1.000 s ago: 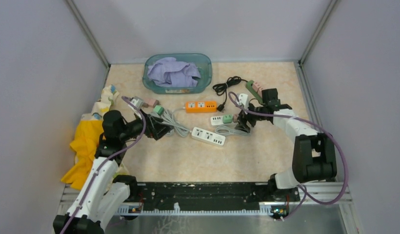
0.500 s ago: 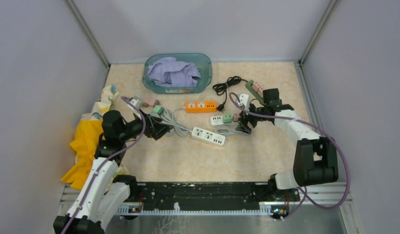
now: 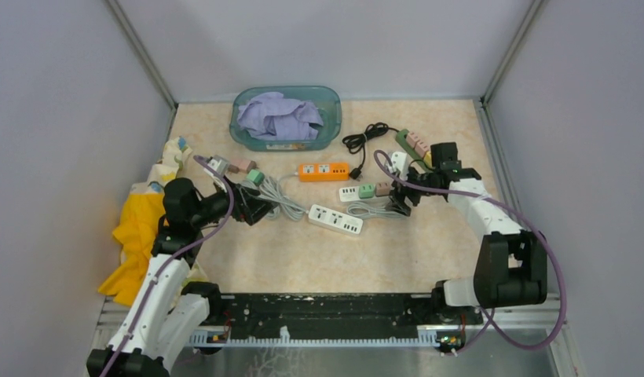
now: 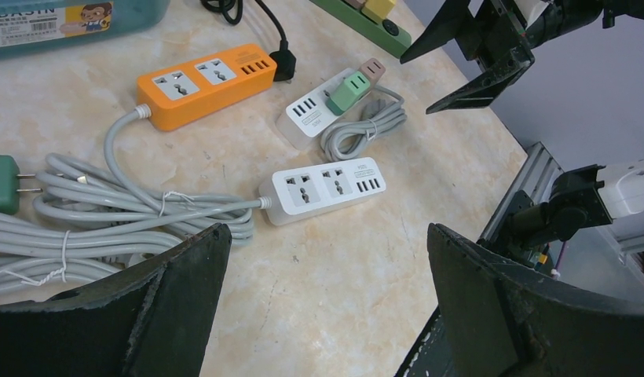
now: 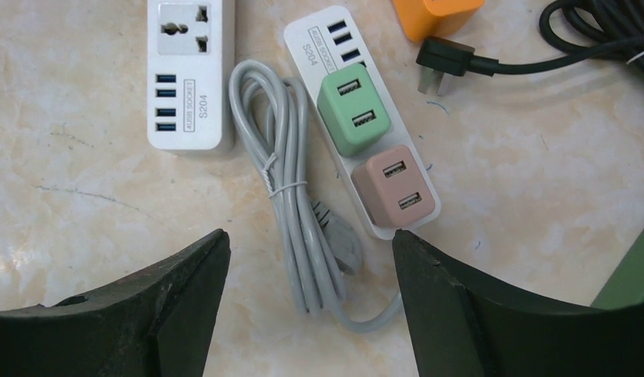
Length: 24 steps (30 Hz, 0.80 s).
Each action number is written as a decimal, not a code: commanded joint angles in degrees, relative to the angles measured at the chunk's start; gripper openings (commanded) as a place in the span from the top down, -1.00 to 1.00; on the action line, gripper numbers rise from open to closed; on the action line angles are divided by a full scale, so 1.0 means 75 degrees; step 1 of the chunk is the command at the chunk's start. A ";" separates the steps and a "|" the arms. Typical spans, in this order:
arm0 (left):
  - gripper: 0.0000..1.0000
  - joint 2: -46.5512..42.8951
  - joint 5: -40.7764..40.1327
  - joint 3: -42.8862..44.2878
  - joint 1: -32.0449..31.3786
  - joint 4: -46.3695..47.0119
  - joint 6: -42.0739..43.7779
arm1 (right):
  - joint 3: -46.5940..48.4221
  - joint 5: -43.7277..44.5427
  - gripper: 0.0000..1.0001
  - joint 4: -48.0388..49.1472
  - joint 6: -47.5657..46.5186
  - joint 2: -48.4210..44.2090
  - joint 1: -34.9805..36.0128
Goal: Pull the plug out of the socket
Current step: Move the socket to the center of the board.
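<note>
A small white socket strip (image 5: 317, 38) lies on the table with a green plug (image 5: 353, 114) and a pink plug (image 5: 395, 187) seated in it side by side. Its grey cable (image 5: 291, 204) is bundled beside it. My right gripper (image 5: 309, 237) hovers open just above the strip's pink-plug end, holding nothing; one fingertip is near the pink plug. From above, the strip (image 3: 352, 192) sits just left of the right gripper (image 3: 403, 195). My left gripper (image 3: 260, 206) is open and empty at the left. In its wrist view, the gripper (image 4: 327, 298) looks across at the green plug (image 4: 349, 92).
A longer white strip (image 3: 335, 219) lies in front, an orange strip (image 3: 323, 171) behind. A green strip (image 3: 413, 143) and black cord (image 3: 364, 140) sit at back right. A teal basin (image 3: 331, 126) holds purple cloth. Grey cable coils (image 3: 281, 196) and yellow cloth (image 3: 138, 236) are at left.
My right gripper has drifted a little to the right, away from the plugs. The left arm has not moved.
</note>
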 commanded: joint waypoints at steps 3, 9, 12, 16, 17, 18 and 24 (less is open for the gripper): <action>-0.99 -0.0090 0.0131 0.0190 0.0087 0.0129 0.0050 | 0.0161 0.0597 -0.43 -0.0146 -0.0584 0.0061 -0.0051; -0.99 -0.0095 0.0179 0.0179 0.0105 0.0158 0.0035 | -0.0233 0.1127 -0.36 0.0483 -0.0555 0.0396 -0.0051; -0.99 -0.0094 0.0201 0.0179 0.0117 0.0167 0.0025 | -0.0293 0.1193 -0.36 0.0666 -0.0454 0.0533 -0.0038; -0.98 -0.0095 0.0231 0.0173 0.0138 0.0190 0.0013 | -0.0487 0.1320 -0.35 0.0882 -0.0573 0.0639 0.0112; -0.98 -0.0095 0.0237 0.0168 0.0133 0.0185 0.0008 | -0.0525 0.1347 -0.35 0.0896 -0.0611 0.0689 0.0176; -0.98 -0.0098 0.0237 0.0167 0.0145 0.0193 0.0013 | -0.0536 0.1373 -0.33 0.0886 -0.0657 0.0738 0.0239; -0.97 -0.0107 0.0249 0.0168 0.0164 0.0186 -0.0004 | -0.0427 0.1733 0.04 0.0660 -0.0888 0.0946 0.0601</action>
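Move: Below the right hand lies the grey cable bundle, its middle roughly 4 cm to the left, 1 cm nearer the base and 8 cm down. Its socket, a white strip, stands about 4 cm ahead and 7 cm left, with the pink plug some 5 cm ahead and 2 cm left and the green plug 5 cm ahead and 6 cm left. From the left hand the bundle is about 29 cm to the right, 5 cm ahead and 19 cm down. Sinking some 6.5 cm towards the right-hand end of the cable bundle, the right hand first slides about 2 cm to its right, then starts easing back left. Its fingers tip about 10 degrees more steeply down and draw partly together late on, but stay open with the bundle's end between their tips; contact can't be made out. ##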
